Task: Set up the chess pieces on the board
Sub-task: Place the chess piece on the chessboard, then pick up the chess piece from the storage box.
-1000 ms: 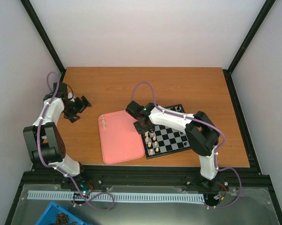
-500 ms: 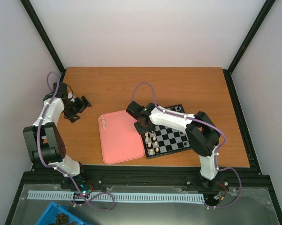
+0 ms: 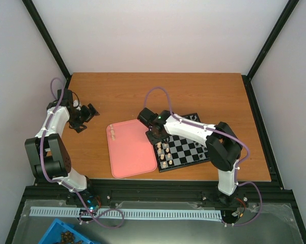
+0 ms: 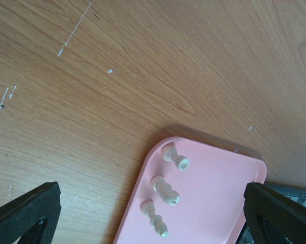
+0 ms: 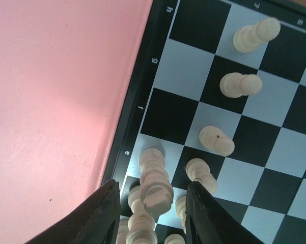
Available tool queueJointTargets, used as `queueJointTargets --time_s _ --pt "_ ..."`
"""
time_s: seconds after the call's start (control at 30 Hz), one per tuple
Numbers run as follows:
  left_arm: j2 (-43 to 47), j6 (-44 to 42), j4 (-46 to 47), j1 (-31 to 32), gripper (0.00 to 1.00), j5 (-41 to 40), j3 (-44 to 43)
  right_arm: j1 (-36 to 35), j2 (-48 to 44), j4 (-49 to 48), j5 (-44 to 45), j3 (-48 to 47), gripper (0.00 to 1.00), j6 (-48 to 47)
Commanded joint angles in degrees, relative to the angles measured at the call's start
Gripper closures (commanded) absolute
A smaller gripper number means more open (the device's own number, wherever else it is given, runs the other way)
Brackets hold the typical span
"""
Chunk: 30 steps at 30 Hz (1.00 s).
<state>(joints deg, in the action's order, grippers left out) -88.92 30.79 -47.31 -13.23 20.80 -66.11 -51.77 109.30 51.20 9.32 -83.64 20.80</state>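
Observation:
The board (image 3: 184,166) lies right of centre, with several cream chess pieces (image 3: 164,155) standing along its left columns. My right gripper (image 3: 155,136) hangs over the board's left edge. In the right wrist view its jaws (image 5: 151,189) are open on either side of a tall cream piece (image 5: 154,178), which stands on a white square with a gap to each finger. Three more cream pieces (image 4: 166,189) stand upright in a corner of the pink tray (image 4: 219,203). My left gripper (image 3: 86,118) is wide open and empty above the bare table at the left.
The pink tray (image 3: 131,152) lies directly against the board's left rim (image 5: 137,109). A row of cream pawns (image 5: 239,84) stands one column further in. Dark pieces (image 3: 192,118) stand at the board's far side. Wooden table (image 3: 193,94) stretches behind.
My right gripper's jaws have spread apart, letting go of the tall cream piece, which now stands on the board. The left arm has not moved.

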Motion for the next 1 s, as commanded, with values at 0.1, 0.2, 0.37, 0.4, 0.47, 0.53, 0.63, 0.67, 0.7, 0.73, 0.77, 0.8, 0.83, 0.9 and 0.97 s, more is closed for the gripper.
queueJointTargets --time_s 0.1,0.2,0.37,0.4,0.47,0.53,0.63,0.67,0.7,0.73,0.77,0.8,0.83,0.9,0.97 --pt "1.9 -1.0 0.6 -0.2 0.00 -0.1 0.0 -0.3 -3.4 2.7 1.7 -5.1 0.52 -0.3" --pt "2.0 -1.0 0.6 -0.2 0.00 -0.1 0.1 -0.7 -2.7 4.1 1.3 -8.9 0.43 -1.0" --pt "1.9 -0.9 0.6 -0.2 0.00 -0.1 -0.2 -3.0 1.9 6.0 -0.3 -18.6 0.31 -1.5" --pt "1.8 -0.9 0.5 -0.3 0.00 -0.2 -0.4 -3.6 3.5 6.3 -0.8 -21.1 0.30 -1.6" --pt "1.7 -0.9 0.3 -0.2 0.00 -0.2 -0.8 -5.0 7.2 6.6 -2.0 -26.6 0.27 -2.0" --pt "1.4 -0.9 0.1 -0.2 0.00 -0.2 -1.1 -6.6 11.5 7.3 -3.1 -32.7 0.26 -2.6" --pt "1.2 -0.9 0.1 -0.2 0.00 -0.3 -1.2 -8.1 18.3 8.1 -6.4 -40.6 0.25 -3.5" --pt "1.2 -0.9 0.1 -0.2 0.00 -0.3 -1.1 -8.3 20.5 8.3 -7.8 -44.1 0.25 -3.7" --pt "1.1 -0.9 0.1 -0.2 0.00 -0.4 -1.1 -8.4 22.6 8.5 -9.0 -46.4 0.26 -3.8" --pt "1.1 -0.9 0.1 -0.2 0.00 -0.4 -1.0 -8.5 24.5 8.9 -10.3 -48.6 0.27 -4.0" --pt "1.1 -0.9 0.1 -0.2 0.00 -0.5 -1.0 -8.6 26.1 9.2 -11.4 -50.5 0.28 -4.3" --pt "1.1 -0.9 0.1 -0.2 0.00 -0.6 -0.9 -8.7 27.5 9.2 -12.6 -51.9 0.29 -4.3" --pt "1.1 -0.9 0.1 -0.2 0.00 -0.7 -0.9 -9.0 28.8 9.1 -13.5 -53.0 0.30 -4.4" --pt "1.1 -0.9 0.2 -0.2 0.00 -0.7 -0.7 -9.5 29.8 8.4 -14.6 -53.2 0.30 -4.6" --pt "0.9 -0.9 0.3 -0.3 0.00 -0.7 -0.7 -9.8 30.6 7.6 -14.8 -53.0 0.30 -4.6"
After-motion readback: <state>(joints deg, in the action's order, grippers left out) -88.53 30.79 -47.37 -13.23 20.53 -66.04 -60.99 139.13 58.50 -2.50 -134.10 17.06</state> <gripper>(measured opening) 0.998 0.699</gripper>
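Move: For the right hand, the nearest of the three chess pieces left on the pink tray is about 23 cm to the left, 4 cm ahead and some 4 cm lower. The middle tray piece stands 2 to 3 cm beyond that one and the far tray piece about 5 cm beyond it; the piece just placed on the board is right under the open fingers. From the idle left hand, the nearest tray piece lies roughly 8 cm right, 4 cm back and 9 cm down. Already free of the piece on the board's left edge, the right hand climbs about 10 cm and swings left in an arc of some 20 cm, off the board and across the pink tray towards the last three chess pieces. Over the second half it sinks again by 7 to 8 cm while the fingers go from about a third to well over half open and the wrist turns some 15 degrees counter-clockwise with its left side rising, ending just short of and above the pieces, touching none. ##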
